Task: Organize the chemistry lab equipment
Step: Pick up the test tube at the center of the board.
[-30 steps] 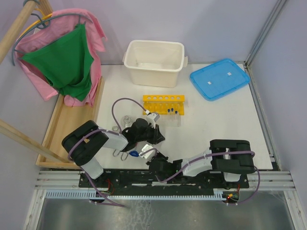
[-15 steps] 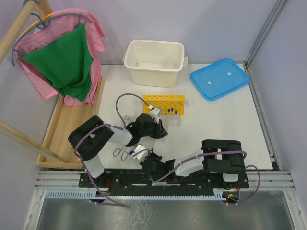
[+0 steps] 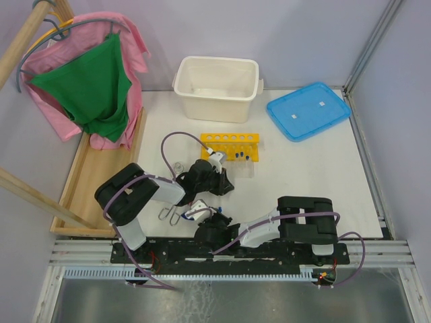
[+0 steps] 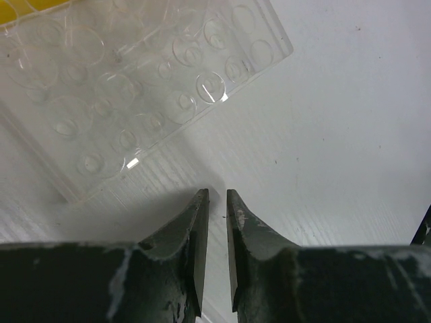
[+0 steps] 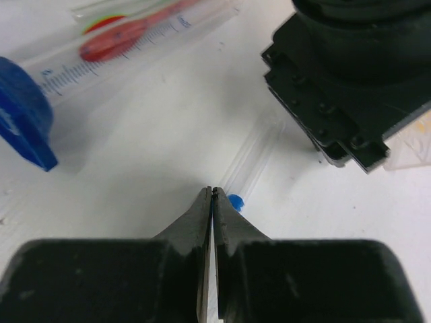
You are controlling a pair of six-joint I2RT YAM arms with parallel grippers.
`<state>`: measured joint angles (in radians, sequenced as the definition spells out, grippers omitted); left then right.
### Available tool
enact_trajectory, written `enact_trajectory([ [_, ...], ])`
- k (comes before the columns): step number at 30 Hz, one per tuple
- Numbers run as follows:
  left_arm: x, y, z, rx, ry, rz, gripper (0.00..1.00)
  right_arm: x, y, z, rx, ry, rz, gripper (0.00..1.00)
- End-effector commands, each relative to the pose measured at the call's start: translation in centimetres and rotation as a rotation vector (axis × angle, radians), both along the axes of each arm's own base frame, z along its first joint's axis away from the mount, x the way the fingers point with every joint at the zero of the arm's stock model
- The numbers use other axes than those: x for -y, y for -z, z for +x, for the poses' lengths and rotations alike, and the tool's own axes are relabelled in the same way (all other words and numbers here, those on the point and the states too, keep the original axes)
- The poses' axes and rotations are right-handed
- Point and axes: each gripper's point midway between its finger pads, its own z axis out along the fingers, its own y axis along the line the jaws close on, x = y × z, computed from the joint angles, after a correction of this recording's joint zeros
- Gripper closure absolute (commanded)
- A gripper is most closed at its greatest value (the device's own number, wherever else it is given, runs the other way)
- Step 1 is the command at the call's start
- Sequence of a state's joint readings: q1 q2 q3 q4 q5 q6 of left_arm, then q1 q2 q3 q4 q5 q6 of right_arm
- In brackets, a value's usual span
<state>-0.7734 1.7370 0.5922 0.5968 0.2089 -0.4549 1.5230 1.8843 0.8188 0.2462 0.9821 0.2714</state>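
The yellow test-tube rack (image 3: 229, 143) stands mid-table with blue-capped tubes (image 3: 241, 156) at its front right. My left gripper (image 3: 221, 182) hovers just in front of it; its jaws (image 4: 217, 195) are open by a narrow gap, with nothing between them, over bare table near a clear well plate (image 4: 135, 87). My right gripper (image 3: 204, 217) is low at the near edge. Its jaws (image 5: 211, 192) are shut, tips together. A thin clear tube (image 5: 254, 155) with a blue end (image 5: 234, 200) lies just beside the right fingertip. A larger blue-capped graduated tube (image 5: 101, 50) with red inside lies to the upper left.
The white tub (image 3: 217, 86) is at the back and the blue lid (image 3: 308, 110) at the back right. Metal tongs (image 3: 168, 214) and a small flask (image 3: 177, 167) lie left of the grippers. A wooden tray (image 3: 94, 176) and hanging cloths (image 3: 94, 87) border the left side.
My right arm has shifted slightly left along the near edge, its gripper now just beside the thin blue-ended tube. My left gripper has shifted slightly toward the rack.
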Motion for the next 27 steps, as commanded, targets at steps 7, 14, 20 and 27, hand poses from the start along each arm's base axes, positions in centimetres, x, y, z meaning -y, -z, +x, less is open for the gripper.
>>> enact_trajectory([
  [7,-4.8,5.1,-3.5,-0.138,-0.017,0.195,0.78,4.0,-1.1,1.0,0.078,0.159,0.035,0.91],
  [14,-5.2,4.7,-4.5,-0.151,-0.012,0.164,0.78,5.0,-0.9,1.4,0.061,0.181,0.077,0.91],
  [20,-5.3,4.2,-5.5,-0.165,-0.006,0.123,0.79,5.4,-0.7,2.0,0.026,0.193,0.115,0.91],
  [27,-5.7,3.8,-6.7,-0.183,0.001,0.094,0.79,6.3,-0.9,3.0,0.007,0.221,0.142,0.9],
])
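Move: The test tube lies on the board roughly 4 cm ahead of the right hand and 1 cm below it, its blue cap just beyond those fingertips; from the left hand it is about 4 cm back and 2 cm to the left, 1 cm lower. The clear rack's middle is some 7 cm ahead of the left hand and 4 cm to its right. The blue cylinder base sits about 10 cm to the right hand's left, level with it. Right fingers push the tube's cap 6 cm right and slightly forward; left hand draws back-left towards the tube. ##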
